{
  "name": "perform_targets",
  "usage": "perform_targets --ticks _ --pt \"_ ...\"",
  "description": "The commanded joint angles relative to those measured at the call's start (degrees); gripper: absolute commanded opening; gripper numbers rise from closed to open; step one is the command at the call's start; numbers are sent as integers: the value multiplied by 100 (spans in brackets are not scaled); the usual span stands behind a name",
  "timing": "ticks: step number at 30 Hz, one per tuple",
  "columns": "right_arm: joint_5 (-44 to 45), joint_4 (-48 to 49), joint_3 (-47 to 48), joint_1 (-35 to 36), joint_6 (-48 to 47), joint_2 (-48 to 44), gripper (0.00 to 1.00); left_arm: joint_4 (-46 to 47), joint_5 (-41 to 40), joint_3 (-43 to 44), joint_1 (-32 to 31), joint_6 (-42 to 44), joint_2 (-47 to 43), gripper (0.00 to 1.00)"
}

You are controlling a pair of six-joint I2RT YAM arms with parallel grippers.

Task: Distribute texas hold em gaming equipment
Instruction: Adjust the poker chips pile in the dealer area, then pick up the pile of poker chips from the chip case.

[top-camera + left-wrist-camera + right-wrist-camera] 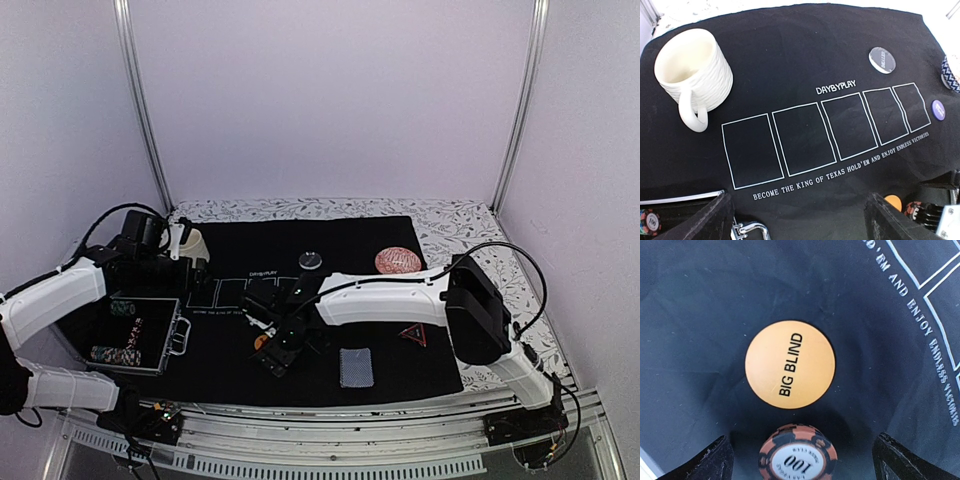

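The orange disc (790, 364) marked BIG BLIND lies flat on the black mat (700, 305). Just near of it stands a short stack of orange-and-black striped poker chips (797, 456). My right gripper (801, 452) is open around that stack, with a gap on each side. From above, this gripper (278, 350) sits at mid-mat beside the orange disc (261, 341). My left gripper (800, 222) is open and empty over the mat's printed line. A black disc (882, 59) and a purple disc (938, 109) lie past the card boxes. The blue-backed cards (356, 367) and the triangle marker (413, 334) lie at the front right.
A cream mug (692, 70) stands at the mat's far left. The red patterned bowl (398, 261) sits at the back right. An open metal case (150, 362) with more chips is at the left, its handle (751, 231) under my left gripper.
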Motion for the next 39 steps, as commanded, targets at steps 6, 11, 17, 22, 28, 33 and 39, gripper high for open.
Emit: perform_targets --ticks 6,11,17,22,28,33,39 --pt "546 210 -820 -1 704 -1854 99 273 -189 -70 73 -213 -143 94" --pt "1067 198 -1854 -9 1359 -2951 99 280 -724 -87 77 -589 -177 96" --pt "1277 119 -2888 -132 2034 -3952 99 -153 -1585 164 72 -971 75 97" --pt "1475 -38 -3134 -190 2103 -4429 99 -598 -2174 323 77 -1546 237 98" --pt "1646 249 -3452 -496 1349 -4831 99 -984 -2479 384 350 -2041 360 98" --pt "1179 1262 -4133 -1146 442 -5328 99 -1381 -2340 594 1351 -2197 635 98" --pt "387 2340 -4642 -1775 -499 -5588 99 -1587 -2006 879 2348 -1716 1113 89"
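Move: The poker chips pile stands right between the right hand's open fingers, its middle about 1 cm below. The big blind button lies about 4 cm left and 2 cm ahead of this hand, the card deck about 15 cm right and 3 cm back. From the left hand, the green chips in the case lie about 20 cm left, 2 cm ahead and 12 cm down; the mug, 5 cm left, 15 cm ahead; the pile, 16 cm right, 11 cm back. Already wide open around the poker chips pile, the right fingers lift clear of it, rising quickly some 16 cm while drifting right, then carry on right past the card deck (about 20 cm in all) and finally forward, towards the red bowl. The left hand, still open and empty, swings about 17 cm left towards the green chips in the case, turning nearly 50 degrees counter-clockwise and sinking slightly. ##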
